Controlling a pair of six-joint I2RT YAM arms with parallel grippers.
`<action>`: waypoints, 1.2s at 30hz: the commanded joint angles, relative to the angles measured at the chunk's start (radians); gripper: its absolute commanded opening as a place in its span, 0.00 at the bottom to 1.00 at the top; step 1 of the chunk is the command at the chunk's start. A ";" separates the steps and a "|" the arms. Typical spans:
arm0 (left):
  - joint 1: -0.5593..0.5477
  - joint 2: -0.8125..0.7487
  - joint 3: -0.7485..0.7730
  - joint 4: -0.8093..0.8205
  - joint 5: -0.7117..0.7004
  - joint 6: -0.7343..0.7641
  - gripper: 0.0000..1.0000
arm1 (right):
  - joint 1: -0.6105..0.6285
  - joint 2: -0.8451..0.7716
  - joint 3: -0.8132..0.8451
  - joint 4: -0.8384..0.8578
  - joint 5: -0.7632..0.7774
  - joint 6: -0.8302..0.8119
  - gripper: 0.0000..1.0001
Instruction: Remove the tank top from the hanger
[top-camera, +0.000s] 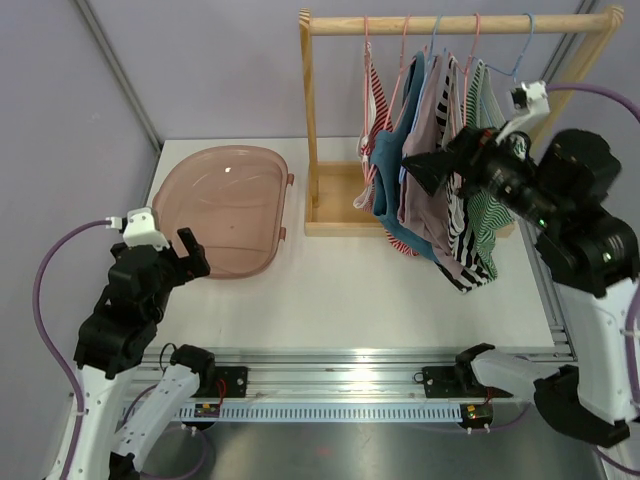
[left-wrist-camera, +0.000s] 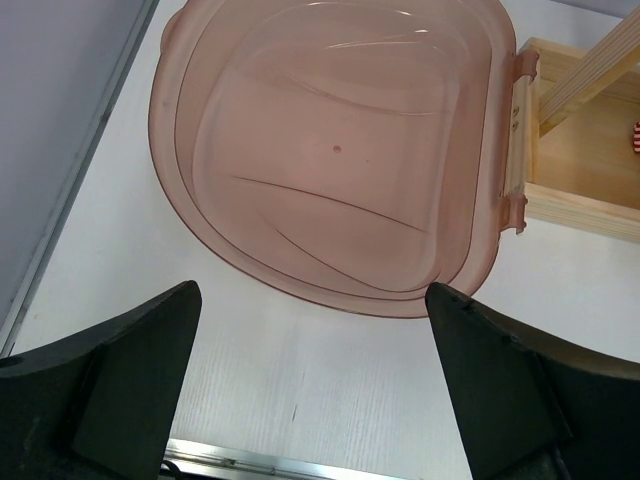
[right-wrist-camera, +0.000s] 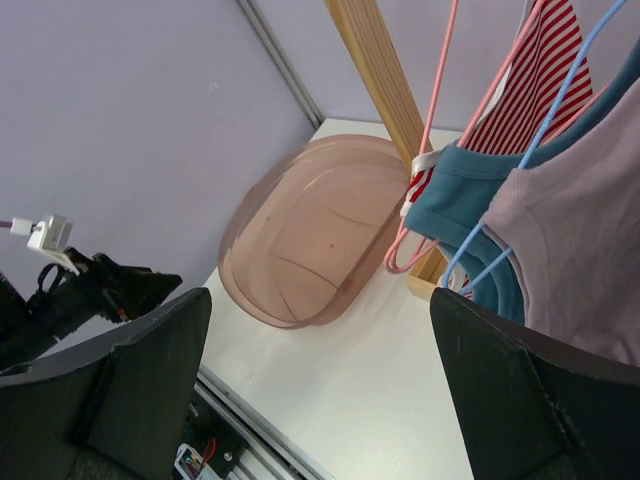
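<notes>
Several tank tops hang on hangers from the wooden rack (top-camera: 460, 24): a red-striped one (top-camera: 375, 110), a teal one (top-camera: 395, 170), a mauve one (top-camera: 428, 105), a black-and-white striped one (top-camera: 462, 255) and a green-striped one (top-camera: 490, 215). My right gripper (top-camera: 412, 172) is raised in front of the mauve and teal tops, open and holding nothing. In the right wrist view the teal top (right-wrist-camera: 470, 190) and mauve top (right-wrist-camera: 580, 230) sit just right of the open gripper (right-wrist-camera: 320, 330), on pink (right-wrist-camera: 440, 90) and blue (right-wrist-camera: 540, 130) hangers. My left gripper (top-camera: 192, 255) is open and empty, low at the left.
A translucent pink basin (top-camera: 225, 205) lies on the white table left of the rack, just beyond the left gripper (left-wrist-camera: 312, 300). The rack's wooden base tray (top-camera: 335, 205) and left post (top-camera: 310, 110) stand between basin and clothes. A metal rail (top-camera: 350, 380) runs along the near edge.
</notes>
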 joint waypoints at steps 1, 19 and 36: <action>-0.004 0.020 0.008 0.047 0.003 -0.008 0.99 | 0.015 0.142 0.094 0.042 -0.037 0.047 0.99; -0.004 0.009 -0.123 0.116 0.040 -0.045 0.99 | 0.245 0.723 0.677 -0.174 0.694 -0.152 0.81; -0.004 -0.008 -0.146 0.137 0.092 -0.036 0.99 | 0.245 0.878 0.743 -0.125 0.752 -0.223 0.25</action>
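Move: The near strap of the red-striped tank top, on the leftmost pink hanger, lies about 21 cm ahead of the right hand, 8 cm to its left and 8 cm lower. From the same hand, the teal top hangs some 19 cm ahead and 2 cm left, the mauve top about 16 cm ahead and 1 cm right, and the rack's left post 28 cm ahead and 15 cm left. From the left hand, that strap is roughly 24 cm ahead, 38 cm right and 15 cm higher. Forward by about 21 cm, drifting left and sinking some 8 cm each, the right hand reaches to the near arm of the leftmost pink hanger, turning clockwise about 25 degrees to point nearly straight ahead and rolling its left side down. Its wide-open fingers close most of the way, ending either side of the hanger arm beside the striped top's strap. The empty left hand sinks about 4 cm, fingers open. ##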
